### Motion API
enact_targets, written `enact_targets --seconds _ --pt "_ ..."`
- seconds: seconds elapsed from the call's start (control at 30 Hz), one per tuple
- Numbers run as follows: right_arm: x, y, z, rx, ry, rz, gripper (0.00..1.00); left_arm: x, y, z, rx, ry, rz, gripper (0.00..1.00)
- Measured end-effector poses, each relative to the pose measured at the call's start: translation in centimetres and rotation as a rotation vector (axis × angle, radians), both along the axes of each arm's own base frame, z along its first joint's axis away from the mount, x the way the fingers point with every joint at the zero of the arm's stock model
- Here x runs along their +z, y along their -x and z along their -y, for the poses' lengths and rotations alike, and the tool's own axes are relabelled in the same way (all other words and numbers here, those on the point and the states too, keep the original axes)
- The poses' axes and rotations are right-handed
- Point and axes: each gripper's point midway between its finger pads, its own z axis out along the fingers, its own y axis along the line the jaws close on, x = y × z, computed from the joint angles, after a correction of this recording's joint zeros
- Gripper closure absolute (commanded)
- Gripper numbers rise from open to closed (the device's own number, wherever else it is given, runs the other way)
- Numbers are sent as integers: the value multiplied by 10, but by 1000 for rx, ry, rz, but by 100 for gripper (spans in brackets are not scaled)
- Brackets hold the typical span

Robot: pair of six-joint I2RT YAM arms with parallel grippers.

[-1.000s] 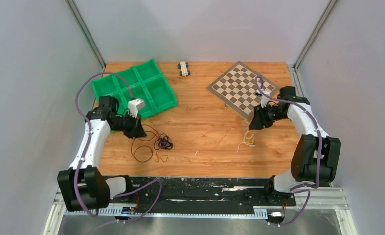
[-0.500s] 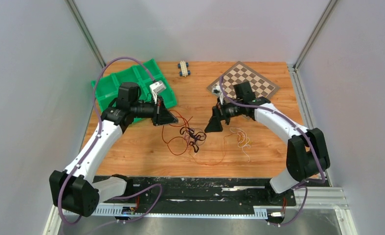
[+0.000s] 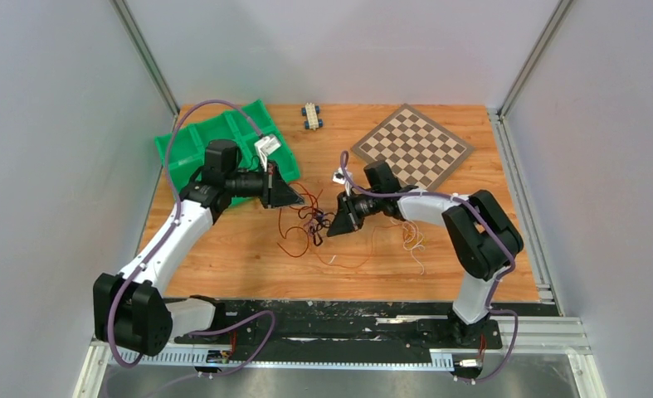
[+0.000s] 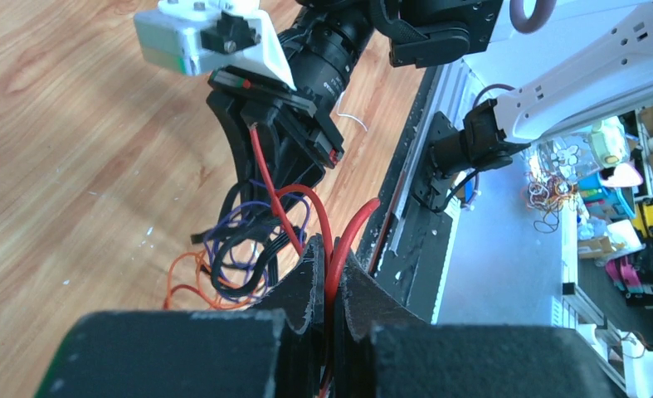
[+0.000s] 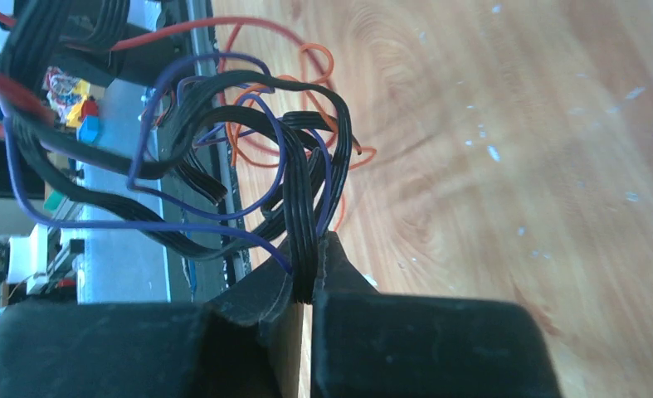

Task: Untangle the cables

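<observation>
A tangle of cables (image 3: 314,224) hangs between my two grippers above the table's middle. It holds a red cable (image 4: 339,245), a flat black ribbon cable (image 5: 306,207), purple wires (image 5: 269,141) and an orange wire (image 3: 294,247) looping on the wood. My left gripper (image 3: 299,199) is shut on the red cable, seen between its fingers in the left wrist view (image 4: 329,261). My right gripper (image 3: 329,228) is shut on the black ribbon cable, seen clamped in the right wrist view (image 5: 310,269). The grippers face each other, close together.
A green compartment tray (image 3: 215,137) lies at the back left, under the left arm. A chessboard (image 3: 412,145) lies at the back right. A small toy car (image 3: 311,115) sits at the back edge. A thin pale wire (image 3: 412,240) lies right of the tangle.
My right gripper has moved left toward the tangle and now holds the black ribbon cable. The left gripper has risen and moved right, still holding the red cable. The tangle is lifted between them.
</observation>
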Motion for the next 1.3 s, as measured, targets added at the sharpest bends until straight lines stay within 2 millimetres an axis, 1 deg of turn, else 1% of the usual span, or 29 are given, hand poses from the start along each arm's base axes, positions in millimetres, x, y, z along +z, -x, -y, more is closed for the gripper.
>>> enact_targets --seconds 0.07,0.13,0.17,0.27,0.37,0.43,0.47,0.5,0.53,0.57,0.6,0.67,0.7,0.73,0.8,0.83,0.87,0.93,0.97,1.0,1.03,1.07,1.1,1.13,1.17,1.2,1.23,1.27,1.3 --pt "2 -9 6 -38 4 8 100 3 -2 -8 21 0 4 100" --pt "3 -18 20 -91 23 15 100 5 -5 -20 57 -6 13 100" --pt "3 -23 30 -124 37 20 100 6 -6 -29 83 -13 17 100" --pt "3 -41 70 -227 86 23 100 6 -10 -55 151 -51 28 100" --pt "-6 -63 133 -361 165 4 100 3 -15 -85 223 -112 43 100" --pt "-16 -71 184 -470 224 -38 100 -5 -18 -107 273 -169 53 100" --pt "-20 -72 203 -505 245 -53 100 -10 -18 -118 297 -200 54 100" --pt "-24 -71 228 -557 274 -76 100 -17 -18 -129 321 -234 49 100" --pt "-27 -69 246 -591 296 -92 100 -22 -17 -137 335 -262 43 100" --pt "-28 -65 261 -610 315 -107 100 -28 -15 -147 355 -293 38 100" --pt "-29 -60 269 -613 329 -118 100 -30 -14 -153 362 -310 38 100" --pt "-27 -50 271 -588 338 -128 100 -36 -8 -159 348 -334 37 100" --pt "-25 -44 267 -562 335 -132 100 -37 -5 -158 336 -334 34 100" --pt "-22 -40 262 -535 326 -137 100 -38 -2 -155 317 -328 32 100" --pt "-14 -33 245 -473 293 -147 99 -36 5 -138 254 -310 35 100" --pt "-9 -31 235 -441 277 -144 90 -33 9 -126 215 -299 41 100" --pt "-6 -31 231 -426 270 -142 71 -29 13 -111 170 -288 58 100" --pt "7 -27 202 -325 246 -102 33 -17 18 -87 112 -253 96 99" --pt "13 -26 189 -284 240 -83 23 -8 21 -73 85 -227 119 97" --pt "19 -23 179 -248 235 -63 17 -2 22 -65 74 -208 133 91" --pt "26 -22 168 -208 230 -27 14 6 22 -58 64 -188 146 85" --pt "33 -20 157 -174 221 4 12 13 19 -53 62 -172 161 73" --pt "41 -19 148 -146 211 36 11 17 16 -49 60 -164 173 68" --pt "48 -20 144 -135 202 57 11 18 10 -47 60 -162 186 57" --pt "53 -22 142 -134 197 74 10 14 5 -46 61 -172 189 43" --pt "56 -25 142 -138 196 85 8 7 0 -47 61 -192 191 38" --pt "58 -28 144 -147 198 95 6 -5 -7 -50 62 -229 185 30" --pt "57 -30 145 -151 203 100 6 -16 -11 -52 57 -263 186 27" --pt "56 -31 147 -157 212 99 5 -34 -14 -58 52 -315 172 19"
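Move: The black-and-purple tangle hangs between the hands, red cable in the left fingers and black in the right. From the left hand, the tangle is about 5 cm right, 3 cm ahead and 17 cm lower; the green tray stands some 26 cm ahead and 21 cm left. From the right hand, the tangle is about 4 cm left and 3 cm ahead at nearly its height, and the loose white-and-yellow cables lie 23 cm right, 3 cm ahead and 7 cm below. Outward in opposite directions, the hands pull the red cable and black bundle apart: the left goes some 16 cm left, the right about 26 cm right, bowing forward and yawing clockwise. Both then swing back inward 11-12 cm, rising, and open to let go, the left dipping again at the end. ##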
